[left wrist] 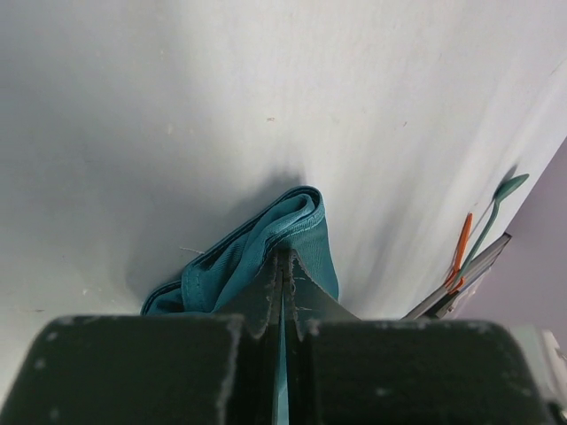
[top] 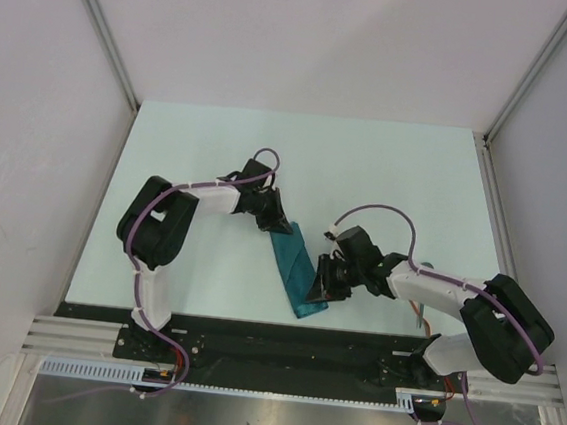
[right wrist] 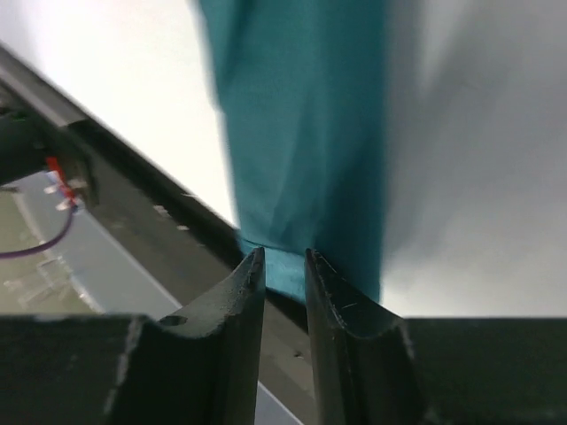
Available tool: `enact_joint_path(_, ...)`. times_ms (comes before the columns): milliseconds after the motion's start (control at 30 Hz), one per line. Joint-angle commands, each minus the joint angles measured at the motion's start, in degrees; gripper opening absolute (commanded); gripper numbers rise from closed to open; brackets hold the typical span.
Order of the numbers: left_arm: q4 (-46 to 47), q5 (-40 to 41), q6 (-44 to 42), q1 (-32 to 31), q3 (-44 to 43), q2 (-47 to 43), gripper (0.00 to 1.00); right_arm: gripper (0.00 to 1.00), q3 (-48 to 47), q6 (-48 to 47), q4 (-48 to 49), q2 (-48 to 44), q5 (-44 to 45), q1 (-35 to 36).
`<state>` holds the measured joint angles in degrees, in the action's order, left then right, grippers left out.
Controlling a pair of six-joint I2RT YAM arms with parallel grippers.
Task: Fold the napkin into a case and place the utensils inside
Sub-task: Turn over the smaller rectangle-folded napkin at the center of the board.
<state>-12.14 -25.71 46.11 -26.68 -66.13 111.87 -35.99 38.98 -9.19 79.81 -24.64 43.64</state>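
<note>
The teal napkin (top: 294,264) lies as a long narrow folded strip running from mid-table toward the front edge. My left gripper (top: 274,224) is at its far end, shut on a bunched fold of the cloth (left wrist: 239,261), which runs up between the closed jaws (left wrist: 285,257). My right gripper (top: 318,288) hovers at the strip's near end. Its jaws (right wrist: 283,255) stand a narrow gap apart with nothing between them, and the napkin (right wrist: 301,133) lies just beyond the tips. An orange-red utensil (left wrist: 461,248) shows in the top external view and in the left wrist view, far right by the wall.
A thin teal-green utensil (left wrist: 503,193) lies beside the orange one, next to a grey bar (left wrist: 461,279). The black front rail (top: 252,328) runs along the table's near edge, close under the napkin's end (right wrist: 133,177). Pale walls enclose the table on three sides.
</note>
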Motion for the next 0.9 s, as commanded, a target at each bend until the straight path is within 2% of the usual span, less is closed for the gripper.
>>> enact_joint_path(0, -1.48, 2.16, -0.75, -0.31, -2.07, 1.24, 0.00, 0.29, 1.80, -1.01, -1.18, -0.71, 4.17, -1.27)
enact_joint_path(167, -2.27, 2.25, -1.46, -0.39, -3.22, 0.02, 0.00, 0.26, -1.01, -1.19, -3.80, -0.87, 5.30, -0.05)
enact_joint_path(367, -4.38, 2.78, -3.74, -0.83, -4.36, -4.38, 0.04, 0.32, -2.86, -0.31, -7.76, -5.54, 7.32, -0.21)
enact_joint_path(433, -6.13, 3.04, -4.88, -0.83, -4.36, -6.48, 0.08, 0.36, -2.60, -0.66, -8.12, -6.68, 7.51, -2.40)
enact_joint_path(533, -8.25, 5.06, -6.46, -0.92, -2.53, -11.05, 0.19, 0.44, -2.68, -2.59, -8.12, -6.42, 6.02, -5.48)
enact_joint_path(567, -9.29, 6.10, -6.99, -0.83, -1.91, -12.11, 0.26, 0.51, -2.77, -3.12, -8.04, -6.25, 5.49, -6.10)
enact_joint_path(667, -11.49, 7.60, -9.36, -0.83, 0.73, -16.94, 0.37, 0.56, -2.42, -4.79, -7.25, -4.23, 3.91, -7.34)
enact_joint_path(767, -12.73, 8.58, -10.95, -0.57, 4.16, -20.20, 0.38, 0.56, -1.55, -5.06, -5.58, -2.38, 2.94, -7.25)
enact_joint_path(867, -11.77, 8.75, -11.30, -0.39, 8.37, -21.52, 0.34, 0.55, 0.91, -3.83, -3.30, -2.73, 2.58, -7.25)
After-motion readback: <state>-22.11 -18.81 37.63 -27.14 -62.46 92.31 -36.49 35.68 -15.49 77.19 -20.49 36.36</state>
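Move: The left hand's shut fingers are on the far end of the folded napkin, whose middle lies about 10 cm back, 3 cm to the right and 2 cm below them. The right hand is low over the near end, fingers partly open, with the napkin's middle some 7 cm ahead, 5 cm left and 4 cm below. From this right hand the green spoon lies about 26 cm right and 2 cm ahead, the orange utensil about 25 cm right and 2 cm back. The left hand keeps its closed fingertips on the napkin's far end for roughly the first half, then comes free, rising about 8 cm while drawing left and a little back, its fingers opening part-way and tipping some 15 degrees up. The right hand first dips a couple of centimetres and edges right at the near end, then lifts slightly and slides about 3 cm forward and further right to the napkin's right edge, opening to about half and sinking a little again at the last. ##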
